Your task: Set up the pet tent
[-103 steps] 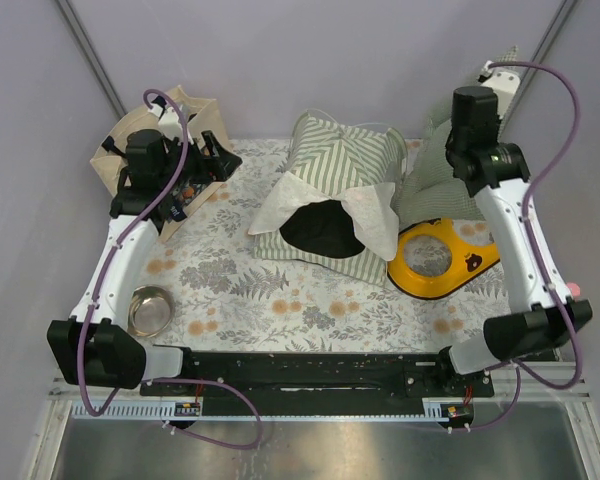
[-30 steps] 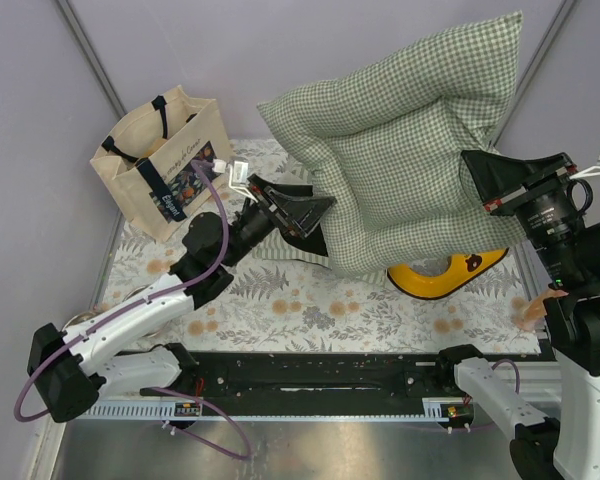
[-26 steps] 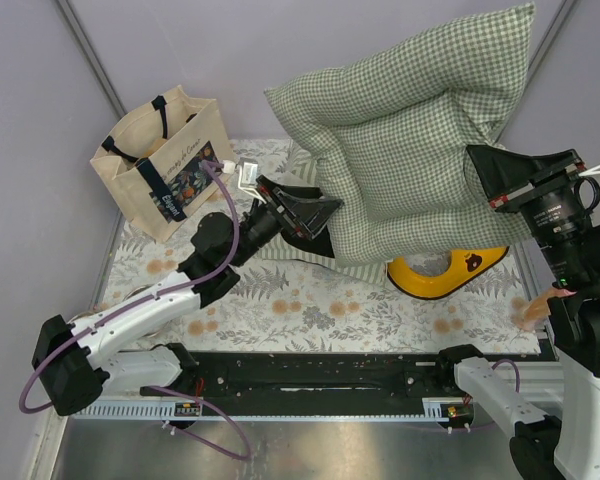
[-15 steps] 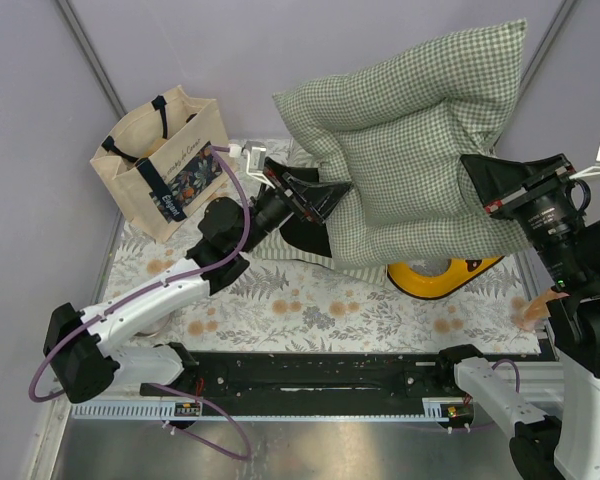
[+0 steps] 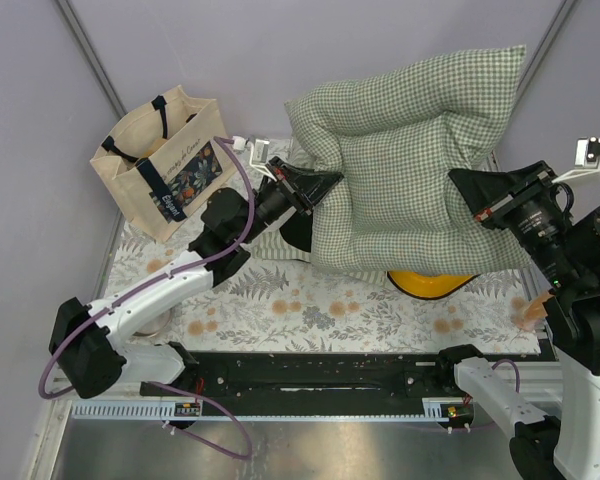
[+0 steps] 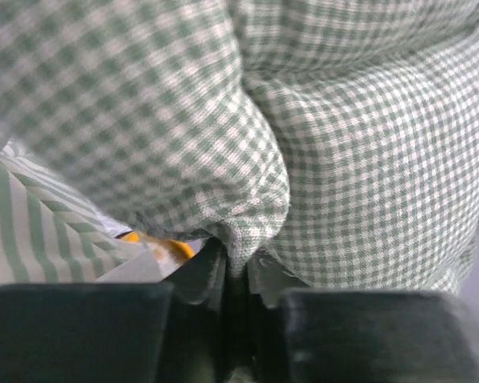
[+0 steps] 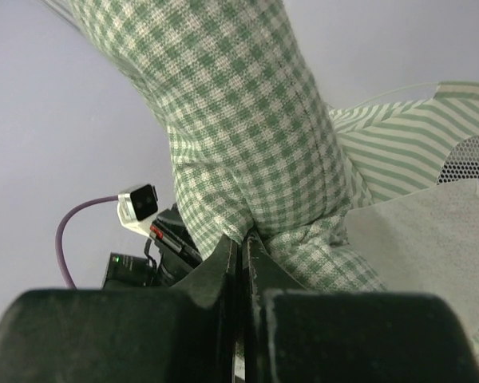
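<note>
The green checked cushion (image 5: 410,150) hangs in the air across the middle, held by both arms. My left gripper (image 5: 320,183) is shut on a fold at its left edge, shown close in the left wrist view (image 6: 238,267). My right gripper (image 5: 467,187) is shut on its right edge, the fabric pinched between the fingers (image 7: 241,239). The pet tent (image 5: 272,247) stands behind and below the cushion, mostly hidden. Its green-and-white stripes (image 7: 415,136), mesh panel (image 7: 473,159) and white flap (image 7: 423,231) show in the right wrist view. A striped strip (image 6: 32,227) shows in the left wrist view.
A beige tote bag (image 5: 160,155) stands at the back left. A yellow ring-shaped thing (image 5: 430,282) lies under the cushion's lower edge. A floral mat (image 5: 330,300) covers the table. Grey walls close in the back and both sides.
My left gripper has reached the cushion's left edge and closed on it. The cushion has risen higher; the right gripper keeps its hold.
</note>
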Controlling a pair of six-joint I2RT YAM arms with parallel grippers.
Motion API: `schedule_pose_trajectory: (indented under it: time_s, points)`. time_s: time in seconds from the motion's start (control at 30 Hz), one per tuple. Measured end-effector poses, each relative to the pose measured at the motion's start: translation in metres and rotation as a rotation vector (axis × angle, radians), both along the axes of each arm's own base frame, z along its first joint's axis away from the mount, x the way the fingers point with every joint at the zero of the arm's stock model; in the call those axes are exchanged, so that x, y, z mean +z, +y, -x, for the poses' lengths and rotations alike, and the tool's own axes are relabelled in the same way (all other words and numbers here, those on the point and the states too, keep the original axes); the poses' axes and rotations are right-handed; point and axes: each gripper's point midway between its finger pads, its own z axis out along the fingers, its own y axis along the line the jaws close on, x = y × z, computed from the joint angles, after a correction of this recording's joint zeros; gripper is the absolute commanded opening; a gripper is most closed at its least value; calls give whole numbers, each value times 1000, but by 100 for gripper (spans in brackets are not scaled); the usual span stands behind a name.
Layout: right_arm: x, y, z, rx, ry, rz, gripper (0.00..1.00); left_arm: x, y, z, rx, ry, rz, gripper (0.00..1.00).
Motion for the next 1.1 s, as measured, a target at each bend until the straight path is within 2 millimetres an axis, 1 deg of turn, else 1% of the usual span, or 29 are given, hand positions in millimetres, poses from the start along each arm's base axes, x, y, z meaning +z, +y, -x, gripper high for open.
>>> schedule_pose_trajectory:
  time_s: [0.1, 0.2, 0.27, 0.3, 0.4, 0.47, 0.53, 0.63, 0.7, 0.73, 0.8, 0.83, 0.9, 0.97, 1.0, 1.07, 1.1]
  points:
    - [-5, 7, 4, 50, 8, 33, 0, -1, -2, 1, -16, 11, -39, 0]
    - [-8, 26, 12, 181, -6, 90, 0, -2, 1, 6, -25, 7, -101, 0]
    - [-14, 43, 19, 307, -14, 130, 0, -5, 5, 14, -40, -1, -162, 0]
    - [-18, 49, 21, 348, -12, 141, 0, -7, 7, 18, -49, -7, -195, 0]
    - [-41, 67, 29, 475, 20, 179, 0, -15, 18, 38, -89, -25, -294, 0]
    - [-59, 80, 38, 555, 55, 218, 0, -20, 30, 55, -114, -39, -356, 0]
    - [-76, 94, 52, 643, 81, 270, 0, -23, 44, 73, -134, -60, -398, 0]
    - [-98, 108, 65, 723, 108, 337, 0, -28, 62, 99, -171, -78, -439, 0]
    - [-118, 114, 69, 750, 146, 382, 0, -34, 72, 118, -209, -79, -458, 0]
    - [-131, 118, 70, 761, 170, 403, 0, -41, 76, 125, -229, -71, -469, 0]
    - [-158, 125, 71, 781, 228, 442, 0, -64, 82, 140, -268, -30, -501, 0]
    - [-175, 129, 73, 790, 266, 468, 0, -76, 84, 144, -281, -7, -515, 0]
    - [-206, 135, 72, 796, 341, 525, 0, -107, 87, 153, -306, 64, -560, 0]
    - [-239, 142, 70, 792, 418, 600, 0, -140, 89, 156, -316, 145, -613, 0]
    - [-256, 144, 70, 786, 463, 643, 0, -152, 90, 156, -313, 175, -635, 0]
    - [-294, 147, 70, 774, 565, 738, 0, -170, 89, 150, -285, 227, -673, 0]
    - [-310, 148, 69, 762, 608, 783, 0, -177, 89, 146, -269, 248, -688, 0]
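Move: Low between the arms, the bare table front to which the checked cushion is brought lies about 42 cm below the left hand, 13 cm back and 3 cm left; from the right hand, roughly 52 below, 6 back and 21 left. The tent's dark opening is some 11 cm ahead, 4 left and 37 below the left hand. The yellow board sits about 17 cm ahead, 11 right and 51 below the right. Pinching shut on the cushion's left edge, the left hand draws it back about 15 cm and 9 cm left, then sinks some 18 cm, rolling its fingers slightly downward. The right hand, still gripping the other side, swings about 15 cm left and a little back, then drops 31 cm, turning counter-clockwise and tipping down; the hands draw together over the table front. ##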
